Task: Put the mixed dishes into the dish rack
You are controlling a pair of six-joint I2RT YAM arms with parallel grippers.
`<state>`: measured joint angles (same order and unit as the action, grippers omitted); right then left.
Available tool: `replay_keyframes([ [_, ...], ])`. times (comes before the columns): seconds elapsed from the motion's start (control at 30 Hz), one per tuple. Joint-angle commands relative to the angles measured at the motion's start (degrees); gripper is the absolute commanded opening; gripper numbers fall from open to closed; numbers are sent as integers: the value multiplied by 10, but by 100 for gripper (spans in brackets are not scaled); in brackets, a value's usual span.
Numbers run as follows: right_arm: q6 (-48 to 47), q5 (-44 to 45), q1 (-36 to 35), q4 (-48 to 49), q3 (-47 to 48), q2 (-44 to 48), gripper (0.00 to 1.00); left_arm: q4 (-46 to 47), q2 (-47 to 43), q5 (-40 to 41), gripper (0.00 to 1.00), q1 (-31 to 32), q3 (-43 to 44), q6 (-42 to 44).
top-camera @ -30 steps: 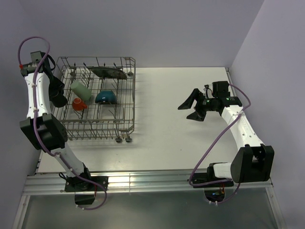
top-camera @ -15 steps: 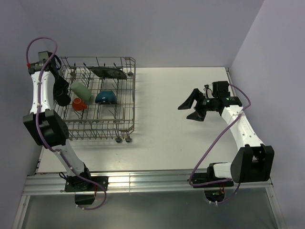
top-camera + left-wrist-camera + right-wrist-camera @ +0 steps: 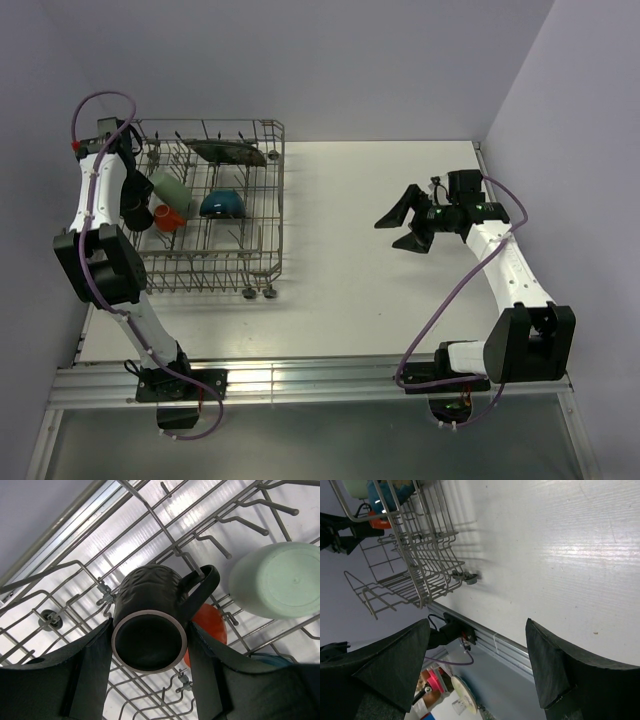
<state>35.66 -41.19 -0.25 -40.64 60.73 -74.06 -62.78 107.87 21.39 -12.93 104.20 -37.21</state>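
Observation:
My left gripper (image 3: 150,645) is shut on the small brown cup (image 3: 149,605), a dark cup whose handle points right. It hangs over the left end of the dish rack (image 3: 277,190). In the rack lie the pale green mug (image 3: 280,580), the orange-red cup (image 3: 215,630), the blue bowl (image 3: 222,204) and, at the back, the dark plate (image 3: 225,152). In the top view the left gripper (image 3: 135,208) is just left of the green mug (image 3: 170,187) and the orange-red cup (image 3: 166,218). My right gripper (image 3: 400,228) hovers open and empty over the bare table, far right of the rack.
The grey wire rack has upright tines (image 3: 222,547) under the held cup and small wheels (image 3: 258,292) at its near edge. The side wall stands close to the rack's left. In the right wrist view the rack (image 3: 420,575) lies far off past the open fingers.
My left arm has come down a little, lowering the cup over the rack's left end. The right arm has not moved.

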Motion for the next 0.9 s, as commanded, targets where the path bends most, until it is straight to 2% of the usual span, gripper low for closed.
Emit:
replay_keyframes([
  [0.0, -7, -9, 14, 21, 5, 11, 84, 8, -17, 27, 0, 1, -11, -7],
  [0.1, -8, -9, 14, 20, 7, 11, 84, 6, -15, 29, 6, 0, -15, -8],
  [0.13, -7, -9, 14, 20, 8, 9, 84, 6, -14, 28, 16, 1, -15, -8],
  [0.23, -8, -11, 14, 20, 10, 8, 84, 3, -11, 19, 37, 1, -15, -12],
  [0.27, -9, -11, 14, 19, 11, 8, 84, 0, -8, 17, 50, 0, -15, -15],
  [0.33, -9, -11, 14, 19, 13, 7, 84, -6, -5, 13, 65, 0, -15, -20],
  [0.43, -10, -10, 14, 15, 15, 7, 84, -18, -4, 23, 80, 0, -17, -39],
  [0.6, -10, -10, 14, 14, 14, 9, 84, -17, -13, 23, 86, 0, -21, -48],
  [0.87, -10, -7, 14, 14, 15, 14, 84, -30, -49, -22, 88, 1, -7, -74],
])
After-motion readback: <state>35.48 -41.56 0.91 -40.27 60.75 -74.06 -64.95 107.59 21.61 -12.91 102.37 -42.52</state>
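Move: The left hand already holds the black mug by its rim end, inside the dish rack; its resting spot is about 6 cm below the hand, some 2 cm back and 1 cm right. The orange mug stands roughly 8 cm right and 3 cm back, 6 cm lower; the green cup about 9 cm right, 4 cm ahead and 4 cm lower. From the right hand, the spot lies about 66 cm left, 8 cm ahead, 9 cm lower. Down by barely half a centimetre, the left hand eases the held black mug towards the rack wires, pauses, then opens its fingers widely and lets go. As they part, the hand drifts back about 1 cm and sinks slightly more, turning some 5 degrees counter-clockwise, staying just over the mug. ##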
